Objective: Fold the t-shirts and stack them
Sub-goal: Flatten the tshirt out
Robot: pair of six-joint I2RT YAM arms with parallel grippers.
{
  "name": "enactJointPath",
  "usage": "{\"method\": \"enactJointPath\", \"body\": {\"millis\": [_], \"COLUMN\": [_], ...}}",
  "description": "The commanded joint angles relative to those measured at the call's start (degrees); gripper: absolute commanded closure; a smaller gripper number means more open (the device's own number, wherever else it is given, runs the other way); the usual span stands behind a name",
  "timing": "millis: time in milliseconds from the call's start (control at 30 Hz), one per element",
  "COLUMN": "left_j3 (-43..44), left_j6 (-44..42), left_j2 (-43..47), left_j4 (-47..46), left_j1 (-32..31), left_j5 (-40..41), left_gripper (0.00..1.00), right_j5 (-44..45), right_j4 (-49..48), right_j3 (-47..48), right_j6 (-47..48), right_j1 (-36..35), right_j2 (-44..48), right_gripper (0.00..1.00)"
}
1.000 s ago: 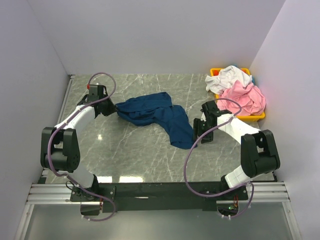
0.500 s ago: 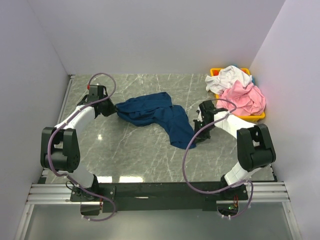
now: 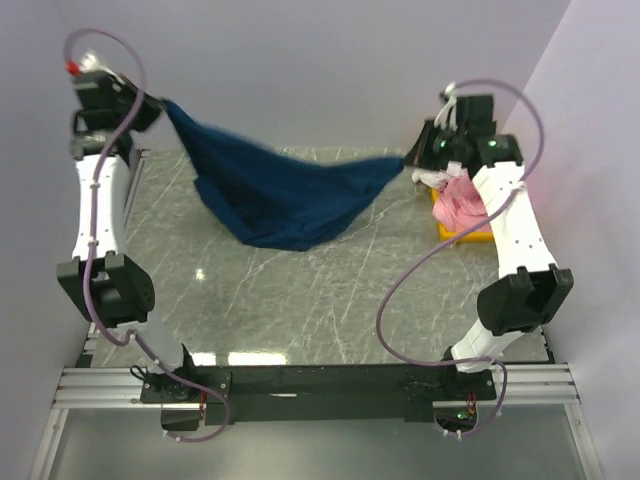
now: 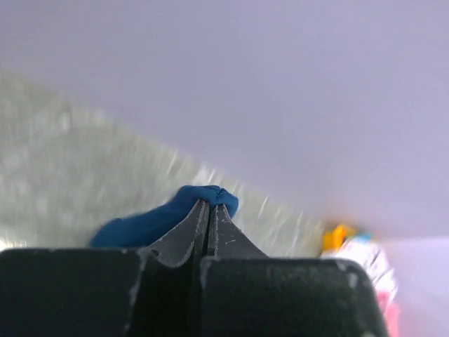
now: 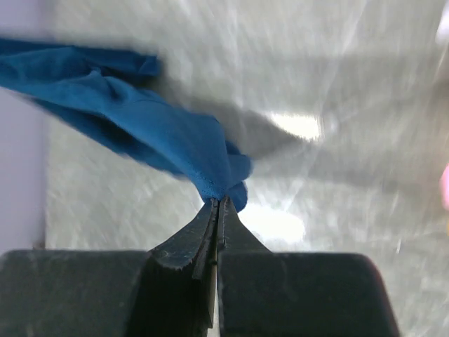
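Note:
The dark navy blue t-shirt point(image 3: 285, 195) hangs in the air between both raised arms, sagging in the middle above the marble table. My left gripper point(image 3: 160, 103) is shut on its left corner, high at the back left; in the left wrist view the jaws pinch a blue fold point(image 4: 203, 200) at my left gripper point(image 4: 210, 205). My right gripper point(image 3: 408, 160) is shut on the shirt's right end; the right wrist view shows blue cloth point(image 5: 140, 126) trailing left from my right gripper point(image 5: 220, 202). The pink t-shirt point(image 3: 462, 205) lies in the bin, partly hidden by the right arm.
A yellow plastic bin point(image 3: 462, 232) sits at the back right, mostly covered by the right arm. White walls close in the table on the left, back and right. Purple cables loop from both arms.
Both arms rose from the table. The right gripper shut on the navy shirt's right end, and the shirt went from lying crumpled to being stretched in the air between the grippers.

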State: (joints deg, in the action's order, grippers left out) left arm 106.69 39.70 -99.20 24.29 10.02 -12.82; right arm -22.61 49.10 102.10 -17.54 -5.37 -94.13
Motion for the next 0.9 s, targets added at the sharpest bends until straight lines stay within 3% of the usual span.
{"method": "enactJointPath", "body": {"millis": [0, 167, 333, 567, 733, 833, 867], "left_j3": [7.74, 3.35, -5.43, -14.06, -8.01, 2.61, 10.12], "left_j6": [1.25, 2.58, 0.12, -1.3, 0.28, 1.86, 2.39], "left_j2": [1.81, 4.97, 8.58, 11.22, 4.64, -2.56, -4.67], "left_j4": [-1.35, -5.31, -6.18, -6.1, -6.8, -6.8, -6.98], "left_j1": [3.07, 6.06, 6.41, 6.24, 4.84, 3.52, 3.43], "left_j5": [-3.7, -7.13, -7.74, -8.8, -14.24, -16.7, -17.41], "left_gripper": [1.0, 1.0, 1.0, 1.0, 1.0, 1.0, 1.0], "right_j5": [1.16, 1.78, 2.66, 0.82, 0.47, -1.29, -1.38], "right_j4": [6.27, 1.88, -3.12, -4.36, -7.96, -9.02, -8.76], "right_j3": [12.47, 11.81, 2.15, -2.7, 10.81, 25.82, 30.65], "right_j6": [-0.56, -3.11, -2.32, -4.34, -5.48, -7.5, -8.38], "right_j1": [0.0, 1.67, 1.68, 1.85, 2.64, 3.87, 4.22], "right_j2": [0.08, 6.66, 13.78, 13.8, 2.59, -7.33, -10.08], "right_gripper": [1.0, 1.0, 1.0, 1.0, 1.0, 1.0, 1.0]}}
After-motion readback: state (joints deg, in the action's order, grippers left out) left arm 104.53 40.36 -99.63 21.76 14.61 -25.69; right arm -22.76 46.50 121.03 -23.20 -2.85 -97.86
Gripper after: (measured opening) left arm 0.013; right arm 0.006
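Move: Both grippers already hold the navy t-shirt by its ends in the air. The middle of its hanging cloth lies some 24 cm right, 11 cm back and 21 cm below the left hand. From the right hand that middle is about 26 cm left, level fore and aft, and 13 cm below. The yellow clothes basket stands roughly 19 cm right of the right hand, 7 cm farther out and 20 cm lower. Up first, with a quick flick: both hands, still pinching the t-shirt's ends, rise some 10 cm as their fingertips tilt upward, the left drifting outward. Then they sink and ease back towards the base, the left dropping below its starting height, before both swing forward and up again, the right farther (about 9 cm), tipping up once more. ##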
